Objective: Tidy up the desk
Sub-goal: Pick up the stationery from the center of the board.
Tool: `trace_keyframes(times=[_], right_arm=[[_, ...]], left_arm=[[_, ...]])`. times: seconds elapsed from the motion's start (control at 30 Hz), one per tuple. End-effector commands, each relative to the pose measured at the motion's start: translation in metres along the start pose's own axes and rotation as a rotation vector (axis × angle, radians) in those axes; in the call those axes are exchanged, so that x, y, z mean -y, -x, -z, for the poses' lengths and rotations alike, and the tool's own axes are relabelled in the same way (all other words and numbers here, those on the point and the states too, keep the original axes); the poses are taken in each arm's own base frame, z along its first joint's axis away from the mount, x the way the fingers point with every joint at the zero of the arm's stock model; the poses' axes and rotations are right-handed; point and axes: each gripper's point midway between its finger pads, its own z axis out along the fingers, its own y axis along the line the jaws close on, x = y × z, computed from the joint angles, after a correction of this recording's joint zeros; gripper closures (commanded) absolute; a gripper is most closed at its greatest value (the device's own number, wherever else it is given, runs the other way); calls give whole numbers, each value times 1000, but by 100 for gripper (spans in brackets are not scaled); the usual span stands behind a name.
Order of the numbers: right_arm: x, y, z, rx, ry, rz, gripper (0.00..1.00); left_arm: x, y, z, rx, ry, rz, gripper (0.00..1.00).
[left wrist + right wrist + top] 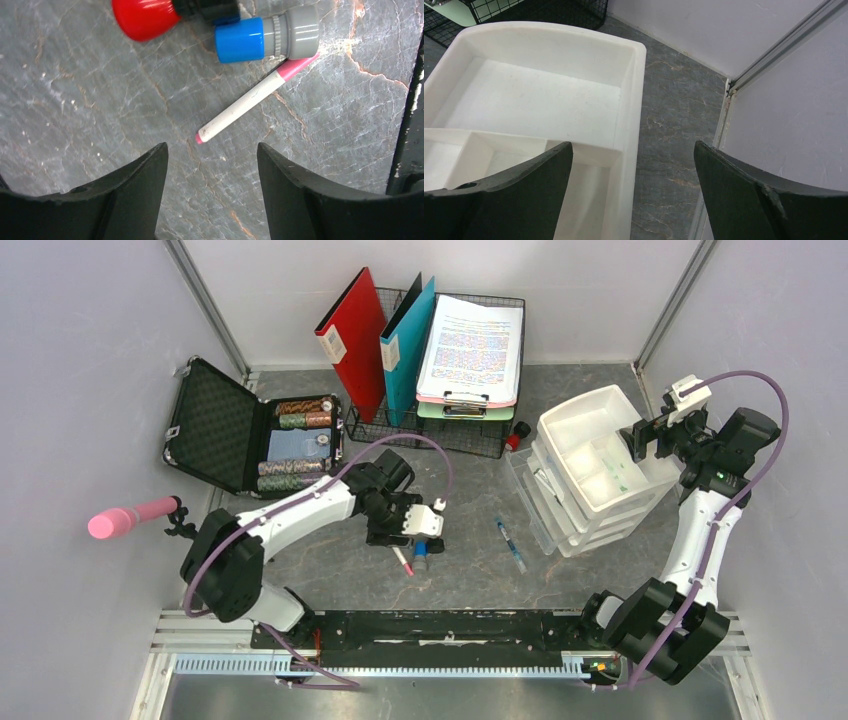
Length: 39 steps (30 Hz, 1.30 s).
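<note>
On the dark stone-look desk (330, 560), my left gripper (410, 543) hovers low over a small cluster of items. In the left wrist view its fingers (135, 185) stand open with bare desk between them (211, 150). Just beyond the tips lies a white pen with pink ends (245, 102), touching a grey tube with a blue cap (267, 37) beside a red cap (145, 17). My right gripper (650, 435) is open and empty (634, 147) above the right rim of the white drawer organiser (631, 90).
A blue pen (511, 544) lies mid-desk. The white drawer organiser (595, 465) stands right, a red-capped item (517, 435) beside it. A wire basket (470, 435) with folders and a clipboard is at the back, an open black case (215, 430) at left, and a pink handle (130, 518) nearer the front.
</note>
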Motion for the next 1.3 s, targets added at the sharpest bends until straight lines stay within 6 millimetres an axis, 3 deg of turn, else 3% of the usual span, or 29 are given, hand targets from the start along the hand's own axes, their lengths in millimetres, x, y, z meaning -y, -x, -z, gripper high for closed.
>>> trace_keyframes(times=[0.0, 0.53, 0.77, 0.97, 1.03, 1.13, 1.27], right_arm=[[-65, -107, -2, -287, 175, -256, 2], [-67, -111, -2, -297, 186, -264, 2], [-67, -111, -2, -297, 187, -266, 2], [-67, -112, -3, -296, 189, -267, 2], [-67, -112, -3, -297, 189, -268, 2], [-67, -113, -3, -300, 192, -273, 2], [-67, -114, -3, -302, 191, -275, 2]], left_arm=[[4, 4, -20, 3, -39, -175, 30], [28, -11, -60, -147, -36, -404, 45], [41, -31, -61, -243, -44, -481, 65], [63, -39, -46, -256, -63, -493, 74], [73, -34, -38, -233, -62, -504, 79], [82, -12, -26, -155, -53, -497, 96], [86, 26, -5, -41, -76, -430, 98]])
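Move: The pink-capped marker lies about 6 cm below the left hand, its middle some 4 cm back and 1 cm to the right. The blue-capped bottle touches its cap end and lies about 6 cm right and 4 cm back of the hand; the red stamp lies roughly 11 cm right and 1 cm ahead, both 5 to 6 cm down. From the right hand the marker is some 58 cm left, 20 cm back and 25 cm below. Left hand sinks about 5 cm while drawing back, turning clockwise, pinches the marker, then draws farther back, rising slightly. ##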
